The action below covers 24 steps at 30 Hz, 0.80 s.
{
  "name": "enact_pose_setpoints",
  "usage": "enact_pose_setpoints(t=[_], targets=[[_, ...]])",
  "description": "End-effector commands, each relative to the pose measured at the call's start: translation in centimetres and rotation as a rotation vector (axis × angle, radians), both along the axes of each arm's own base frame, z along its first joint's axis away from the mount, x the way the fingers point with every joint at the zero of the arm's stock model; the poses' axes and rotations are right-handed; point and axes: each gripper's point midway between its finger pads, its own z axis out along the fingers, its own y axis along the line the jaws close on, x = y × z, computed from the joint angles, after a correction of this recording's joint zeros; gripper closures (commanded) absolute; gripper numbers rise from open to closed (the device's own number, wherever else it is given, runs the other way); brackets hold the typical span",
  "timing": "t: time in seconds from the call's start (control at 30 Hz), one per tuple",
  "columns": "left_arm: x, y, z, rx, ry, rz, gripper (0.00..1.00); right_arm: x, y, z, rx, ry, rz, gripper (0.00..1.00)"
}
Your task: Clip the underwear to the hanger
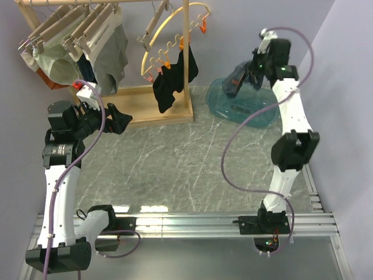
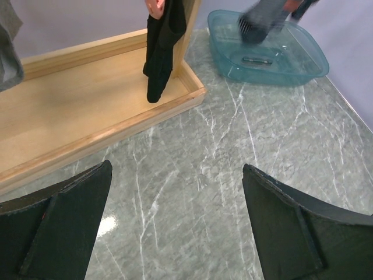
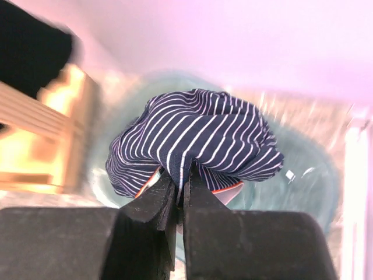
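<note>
My right gripper (image 3: 182, 175) is shut on a fold of the underwear (image 3: 198, 134), a bunched navy cloth with pale stripes. It hangs from the jaws over the teal basin (image 3: 309, 175). From above, the right gripper (image 1: 250, 68) and the underwear (image 1: 235, 83) sit over the basin. A pale wooden hanger (image 1: 152, 24) with a metal clip hangs tilted on the rack at the back. My left gripper (image 1: 119, 119) stands open over the marble near the rack's base, and the left wrist view shows nothing between the left gripper's (image 2: 176, 169) fingers.
The wooden rack base (image 1: 151, 111) lies at the back left. Several more wooden clip hangers (image 1: 64, 29) with grey briefs (image 1: 111, 58) hang from its rail. A yellow arc (image 1: 169, 26) with orange pegs holds a black garment (image 1: 172, 81). The basin (image 1: 256, 114) stands at the back right.
</note>
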Motion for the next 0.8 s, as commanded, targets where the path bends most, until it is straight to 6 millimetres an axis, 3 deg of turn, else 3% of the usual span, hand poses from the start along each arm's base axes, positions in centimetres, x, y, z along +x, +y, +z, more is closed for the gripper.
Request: enact_pose_setpoints(t=[0.0,0.1,0.17,0.23,0.27,0.3,0.43,0.47,0.57,0.63,0.67,0.73,0.77], targets=[[-0.5,-0.5,1.0,0.028,-0.078,-0.045,0.01,-2.9,1.1,9.9,0.042,-0.212,0.057,1.0],[-0.8,-0.7,0.7,0.032,-0.068,-0.061,0.01,-5.1,2.0,12.8,0.063,-0.257,0.104,1.0],[-0.9,-0.7,0.6,0.036,-0.073,-0.068,0.01,-6.4,2.8,13.6,0.075,-0.265,0.152,1.0],[-1.2,-0.9,0.6,0.039,-0.083,-0.079,0.01,-8.8,4.3,14.9,0.069,-0.286,0.272,1.0],[-1.2,-0.9,0.5,0.041,-0.084,-0.084,0.01,-9.5,4.9,14.0,0.069,-0.267,0.315,1.0],[-1.3,-1.0,0.5,0.042,-0.086,-0.089,0.01,-11.5,6.3,14.8,0.081,-0.283,0.412,1.0],[-1.4,-1.3,0.0,0.043,-0.063,-0.113,0.01,-16.3,9.8,12.8,-0.015,-0.264,0.703,1.0],[-1.4,-1.3,-0.1,0.049,-0.061,-0.12,0.01,-17.4,10.5,11.9,-0.038,-0.246,0.764,1.0],[-1.4,-1.4,-0.4,0.054,-0.042,-0.13,0.01,-22.8,13.1,6.5,-0.152,-0.108,1.0,1.0],[-1.3,-1.3,-0.7,0.052,-0.027,-0.132,0.01,-24.9,13.8,4.4,-0.267,-0.108,1.117,1.0],[-1.3,-1.4,-0.8,0.051,-0.023,-0.136,0.01,-26.7,15.0,1.4,-0.299,-0.036,1.188,1.0],[-1.3,-1.4,-1.2,0.047,-0.01,-0.137,0.01,-28.4,15.7,-0.8,-0.392,-0.033,1.265,1.0],[-1.2,-1.4,-1.4,0.045,-0.003,-0.135,0.01,-29.5,16.4,-4.0,-0.456,0.016,1.308,1.0]])
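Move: The right fingers are already shut on the striped underwear, which hangs above the basket; the basket's middle is about 25 cm below this hand, 4 cm right and 2 cm back. The waiting, open left gripper is roughly 55 cm to the right hand's left, 26 cm back and near its height. The black underwear hangs some 26 cm left of the right hand, 2 cm back and 8 cm lower. From the left hand the striped underwear lies about 26 cm ahead, 55 cm right and 10 cm lower. Back and to the left, in a fast arc, the right arm carries the pinched striped underwear off from over the basket towards the left gripper: about 25 cm back and 16 cm left, first rising some 14 cm, then sinking to its starting height. The hand swings counter-clockwise by roughly 60 degrees, fingers kept shut, while the open left hand sinks a couple of centimetres. ##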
